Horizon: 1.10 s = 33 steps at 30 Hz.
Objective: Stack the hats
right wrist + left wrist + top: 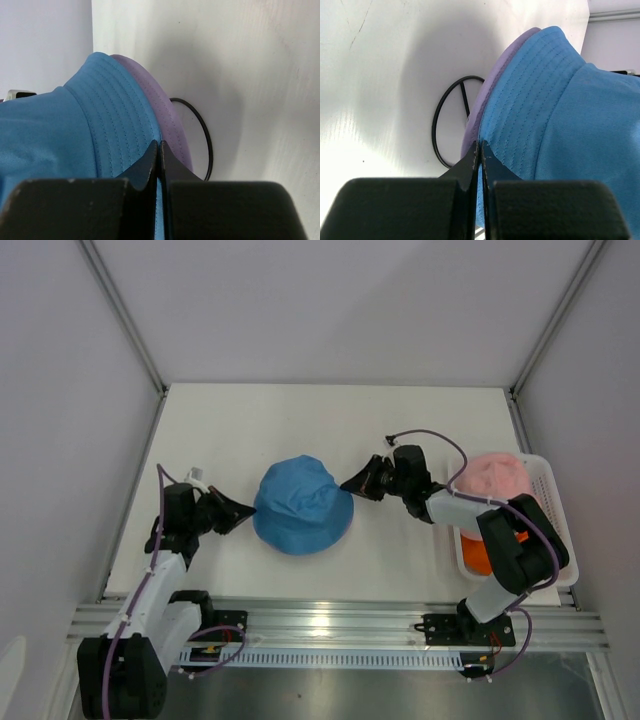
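Observation:
The blue hat (303,505) sits in the middle of the table, over the lavender hat, whose brim peeks out under it in the left wrist view (487,97) and the right wrist view (162,112). My left gripper (245,511) is shut on the blue hat's left brim (555,100), with its tips (481,145) pinching the edge. My right gripper (351,482) is shut on the blue hat's right brim (110,120), with its tips (159,145) pinching that edge. The pink hat (497,476) and the orange hat (478,553) lie in the white basket (552,502) at the right.
A black wire ring of the stand lies on the table under the two hats, seen in the left wrist view (439,117) and the right wrist view (206,132). White walls close in the table on three sides. A metal rail (340,625) runs along the near edge.

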{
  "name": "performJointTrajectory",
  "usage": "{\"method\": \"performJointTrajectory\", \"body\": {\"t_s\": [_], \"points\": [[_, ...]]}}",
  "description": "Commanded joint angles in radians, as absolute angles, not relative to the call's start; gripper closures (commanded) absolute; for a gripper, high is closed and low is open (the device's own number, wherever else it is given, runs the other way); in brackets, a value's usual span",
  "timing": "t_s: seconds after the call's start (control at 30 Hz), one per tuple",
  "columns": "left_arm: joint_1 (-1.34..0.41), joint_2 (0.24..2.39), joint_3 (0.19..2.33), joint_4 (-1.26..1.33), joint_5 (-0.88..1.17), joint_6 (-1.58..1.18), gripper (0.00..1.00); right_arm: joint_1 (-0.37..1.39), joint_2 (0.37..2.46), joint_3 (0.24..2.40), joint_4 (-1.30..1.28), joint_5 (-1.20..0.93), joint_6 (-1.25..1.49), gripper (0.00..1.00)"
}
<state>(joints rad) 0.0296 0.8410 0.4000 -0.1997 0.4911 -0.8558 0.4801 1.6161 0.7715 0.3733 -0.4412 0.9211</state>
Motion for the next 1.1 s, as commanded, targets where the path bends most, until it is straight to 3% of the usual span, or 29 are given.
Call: {"method": "performJointTrajectory", "body": {"t_s": [0.0, 0.27, 0.37, 0.4, 0.47, 0.5, 0.57, 0.6, 0.63, 0.7, 0.77, 0.9, 0.97, 1.07], "points": [[0.037, 0.853, 0.380, -0.201, 0.466, -0.808, 0.99, 0.479, 1.597, 0.755, 0.312, -0.374, 0.841, 1.00], [0.032, 0.836, 0.396, -0.238, 0.472, -0.773, 0.97, 0.483, 1.580, 0.772, 0.239, -0.365, 0.793, 1.00], [0.031, 0.801, 0.429, -0.291, 0.471, -0.744, 0.81, 0.482, 1.568, 0.813, 0.174, -0.365, 0.749, 1.00], [0.031, 0.789, 0.474, -0.316, 0.465, -0.733, 0.62, 0.482, 1.562, 0.831, 0.151, -0.364, 0.733, 0.86], [0.032, 0.764, 0.512, -0.401, 0.434, -0.691, 0.43, 0.482, 1.537, 0.902, 0.060, -0.354, 0.656, 0.64], [0.031, 0.741, 0.582, -0.435, 0.414, -0.674, 0.28, 0.480, 1.529, 0.931, 0.023, -0.347, 0.629, 0.43], [0.034, 0.720, 0.633, -0.523, 0.351, -0.625, 0.21, 0.472, 1.503, 1.024, -0.101, -0.321, 0.579, 0.25], [0.032, 0.709, 0.719, -0.547, 0.335, -0.609, 0.17, 0.453, 1.493, 1.055, -0.165, -0.316, 0.534, 0.08], [0.035, 0.706, 0.747, -0.570, 0.315, -0.582, 0.15, 0.440, 1.482, 1.087, -0.196, -0.314, 0.517, 0.01], [0.035, 0.713, 0.881, -0.621, 0.304, -0.562, 0.11, 0.408, 1.456, 1.202, -0.312, -0.319, 0.471, 0.00], [0.035, 0.729, 0.939, -0.675, 0.284, -0.526, 0.00, 0.350, 1.425, 1.334, -0.395, -0.290, 0.436, 0.00], [0.035, 0.753, 1.078, -0.730, 0.230, -0.454, 0.01, 0.232, 1.367, 1.538, -0.635, -0.096, 0.296, 0.00], [0.035, 0.755, 1.097, -0.736, 0.215, -0.410, 0.01, 0.151, 1.338, 1.577, -0.747, 0.091, 0.232, 0.00], [0.035, 0.761, 1.121, -0.741, 0.196, -0.388, 0.01, 0.025, 1.290, 1.553, -0.824, 0.179, 0.209, 0.00]]}}
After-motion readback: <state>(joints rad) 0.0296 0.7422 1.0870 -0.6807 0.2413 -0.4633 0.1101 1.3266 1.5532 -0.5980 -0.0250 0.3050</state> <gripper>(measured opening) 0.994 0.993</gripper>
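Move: On opposite edges of the blue hat's brim, both shut grippers still hold it. The hat's middle is about 10 cm to the left hand's right, level fore and aft, and from the right hand about 9 cm left and 4 cm back, roughly 2 cm above both. The purple hat sits right beneath it, some 3 cm lower. From the right hand, the pink hat lies around 35 cm right, level fore and aft, 8 cm down. Keeping hold of the blue brim at first, the two hands barely shift, then open wide and come free of it. The left lifts about 20 cm, easing left, while its fingers tip up some 25 degrees; the right rises about 24 cm, first veering forward, then sweeping about 23 cm right, away from the hats, tipping up and turning clockwise. ##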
